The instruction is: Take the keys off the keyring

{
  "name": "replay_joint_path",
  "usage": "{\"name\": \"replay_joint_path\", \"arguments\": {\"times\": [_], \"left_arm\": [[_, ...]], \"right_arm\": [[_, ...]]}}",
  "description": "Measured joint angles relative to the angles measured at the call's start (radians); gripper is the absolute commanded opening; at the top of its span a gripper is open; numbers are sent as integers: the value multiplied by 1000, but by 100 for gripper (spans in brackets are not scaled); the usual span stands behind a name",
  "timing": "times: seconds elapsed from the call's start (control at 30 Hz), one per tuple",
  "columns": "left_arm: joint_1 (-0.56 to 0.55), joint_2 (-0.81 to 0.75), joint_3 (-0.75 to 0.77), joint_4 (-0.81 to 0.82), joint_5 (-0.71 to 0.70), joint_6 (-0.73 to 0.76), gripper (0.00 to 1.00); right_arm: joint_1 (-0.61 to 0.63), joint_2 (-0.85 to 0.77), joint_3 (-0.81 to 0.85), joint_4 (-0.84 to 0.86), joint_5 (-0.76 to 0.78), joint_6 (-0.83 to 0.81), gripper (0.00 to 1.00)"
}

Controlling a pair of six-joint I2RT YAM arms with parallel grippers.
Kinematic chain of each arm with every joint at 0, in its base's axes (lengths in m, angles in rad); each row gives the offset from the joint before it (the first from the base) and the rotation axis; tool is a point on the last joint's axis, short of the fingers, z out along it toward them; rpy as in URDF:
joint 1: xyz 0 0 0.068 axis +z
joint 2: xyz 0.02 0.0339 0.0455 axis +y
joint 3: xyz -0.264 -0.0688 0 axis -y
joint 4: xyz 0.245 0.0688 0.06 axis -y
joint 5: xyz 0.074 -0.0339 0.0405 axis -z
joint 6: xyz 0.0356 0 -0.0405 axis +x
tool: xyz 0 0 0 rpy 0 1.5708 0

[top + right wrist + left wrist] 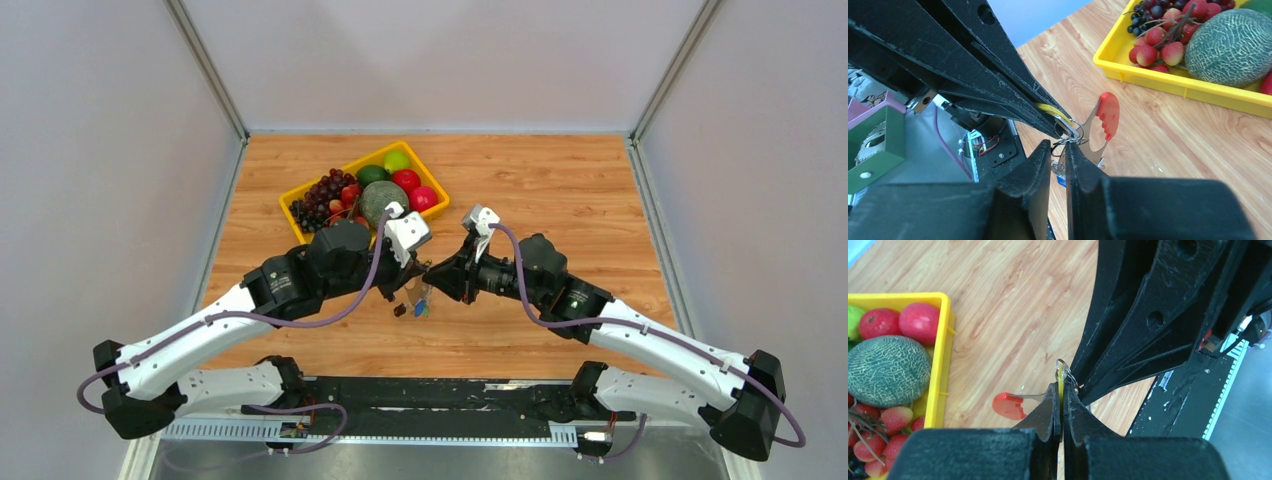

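Observation:
My two grippers meet tip to tip above the table's middle. My left gripper (417, 267) (1060, 388) is shut on a yellow key (1060, 382), whose edge shows between its jaws. The silvery keyring (1067, 371) (1073, 131) loops at that key's top. Its red oval tag (1008, 406) (1108, 114) hangs beside it. My right gripper (434, 270) (1058, 144) is closed to a narrow gap on the ring's wire at its fingertips. Other keys (418, 300), one of them blue (1061, 179), dangle below the ring, above the wood.
A yellow fruit tray (330, 176) (943, 340) (1168, 82) with a melon (380, 200), grapes, strawberries and apples stands just behind the left gripper. Grey walls enclose the table on three sides. The arms' black base rail (430, 395) runs along the near edge.

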Motion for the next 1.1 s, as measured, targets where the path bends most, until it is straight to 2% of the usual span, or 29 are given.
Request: {"name": "replay_joint_path", "arguments": {"times": [0.07, 0.3, 0.57, 0.87, 1.1], "left_arm": [[0, 23, 26, -27, -14, -23, 0], [-1, 74, 87, -93, -79, -110, 0], [-3, 75, 95, -132, -146, -185, 0], [-3, 112, 99, -132, -104, -203, 0], [-3, 76, 75, -90, -101, -203, 0]], "right_arm": [[0, 0, 0, -4, 22, -9, 0], [1, -21, -12, -22, 102, -28, 0], [2, -141, -74, -29, 142, -35, 0], [2, -213, -99, -37, 179, -35, 0], [2, -220, -106, -46, 238, -25, 0]]}}
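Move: The keyring, the thing both grippers work on, sits between the right hand's half-closed fingertips, about 1 cm to that hand's left, level in depth and height. From the left hand, already holding the yellow key, the keyring is roughly 3 cm right, 1 cm ahead and 1 cm below. From the right hand, the yellow key is about 3 cm left and level in depth, the red-handled tool 2 cm ahead, 2 cm left and 5 cm below, and the blue tag 2 cm left, level in depth and 8 cm below. The keyring gets pinched as the right fingers shut fully while that hand eases just over 1 cm forward; the right hand then pulls it away to the right, about 5 cm, turning some 10 degrees clockwise. The left hand keeps its grip on the yellow key, nudging about 1.5 cm forward, turning some 10 degrees counter-clockwise and tipping down by a similar amount. ##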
